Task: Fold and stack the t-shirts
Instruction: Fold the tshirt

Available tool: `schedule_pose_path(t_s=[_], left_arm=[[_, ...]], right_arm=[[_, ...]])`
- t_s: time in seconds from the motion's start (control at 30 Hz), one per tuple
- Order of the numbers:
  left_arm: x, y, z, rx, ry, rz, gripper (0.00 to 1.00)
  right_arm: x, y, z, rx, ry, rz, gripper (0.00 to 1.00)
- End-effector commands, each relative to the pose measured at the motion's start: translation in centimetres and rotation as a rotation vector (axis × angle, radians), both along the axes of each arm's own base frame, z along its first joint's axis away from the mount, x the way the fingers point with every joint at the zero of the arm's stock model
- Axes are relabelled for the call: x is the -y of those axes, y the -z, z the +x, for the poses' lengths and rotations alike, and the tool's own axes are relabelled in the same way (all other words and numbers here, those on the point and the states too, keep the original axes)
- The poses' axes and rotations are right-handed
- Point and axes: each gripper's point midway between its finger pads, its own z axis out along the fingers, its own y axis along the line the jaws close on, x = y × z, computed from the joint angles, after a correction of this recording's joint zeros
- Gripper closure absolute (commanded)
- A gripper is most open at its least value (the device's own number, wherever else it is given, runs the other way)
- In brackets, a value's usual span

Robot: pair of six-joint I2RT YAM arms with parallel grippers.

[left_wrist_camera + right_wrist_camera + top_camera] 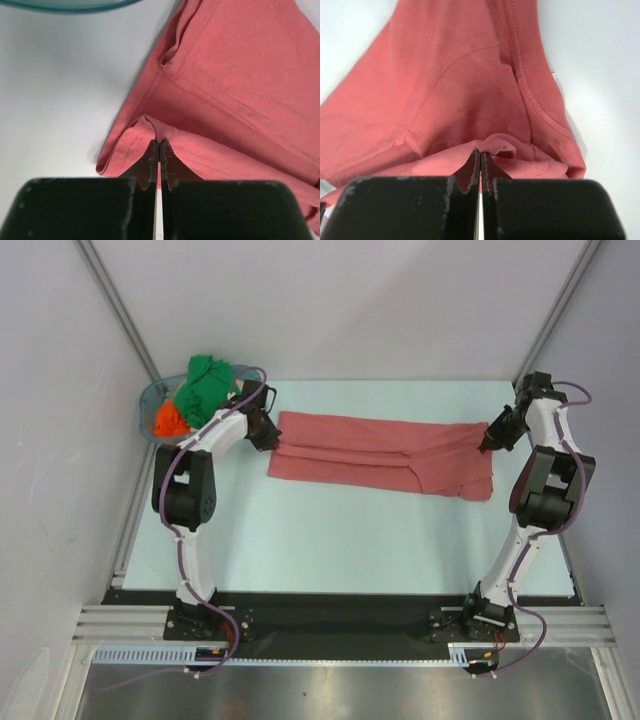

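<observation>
A salmon-red t-shirt (385,454) lies folded into a long band across the middle of the table. My left gripper (272,437) is shut on its left end; the wrist view shows cloth (225,100) pinched into a small ridge at my closed fingertips (159,145). At the right end my right gripper (490,439) is also shut, pinching a fold of the same shirt (460,90) between its tips (480,154). A bright green t-shirt (204,386) and an orange one (168,421) sit bunched in the tub at the back left.
The clear blue-tinted tub (146,400) stands at the table's back left corner, right behind my left arm; its rim (65,5) shows at the top of the left wrist view. Enclosure walls rise on both sides and at the back.
</observation>
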Motion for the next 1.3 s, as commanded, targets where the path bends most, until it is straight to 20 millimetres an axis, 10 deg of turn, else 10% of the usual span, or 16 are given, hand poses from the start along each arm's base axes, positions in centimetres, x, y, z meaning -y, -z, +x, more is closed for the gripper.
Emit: schedule_pose_path(t_s=[0.0, 0.8, 0.93, 1.03, 1.1, 1.27], left_arm=[[-0.2, -0.7, 1.4, 0.018, -0.031, -0.019, 0.99], [-1.0, 1.0, 3.2, -0.01, -0.08, -0.006, 1.0], [-2.2, 0.9, 3.6, 0.004, -0.08, 0.071, 0.74], [-2.9, -2.0, 3.3, 0.043, -0.021, 0.147, 0.61], [-3.6, -3.7, 2.4, 0.075, 0.024, 0.236, 0.58], [-0.6, -9.4, -1.0, 0.237, 0.148, 0.283, 0.57]], right_arm=[[0.5, -0.7, 0.9, 0.025, -0.018, -0.006, 1.0], [0.9, 1.7, 4.3, 0.018, -0.04, 0.035, 0.93], [3.7, 2.9, 5.1, -0.008, -0.049, -0.045, 0.78], [4.8, 0.0, 4.6, -0.024, -0.059, -0.149, 0.71], [3.2, -2.3, 4.3, -0.001, -0.107, -0.241, 0.6], [-8.9, -5.0, 1.5, 0.122, -0.249, -0.142, 0.56]])
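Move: Both hands already hold the t-shirt's near edge. The left hand's landing spot on the shirt is about 2 cm ahead and 4 below; the shirt's far left corner is some 9 cm ahead, 2 right, and the basket 11 ahead, 21 left. The right hand's landing spot is about 5 cm ahead, 1 right and 4 below; the shirt's far right corner is roughly 7 ahead, 2 right. Both hands lower the held edge forward (left about 2 cm, right 5), open, then draw back and rise. ##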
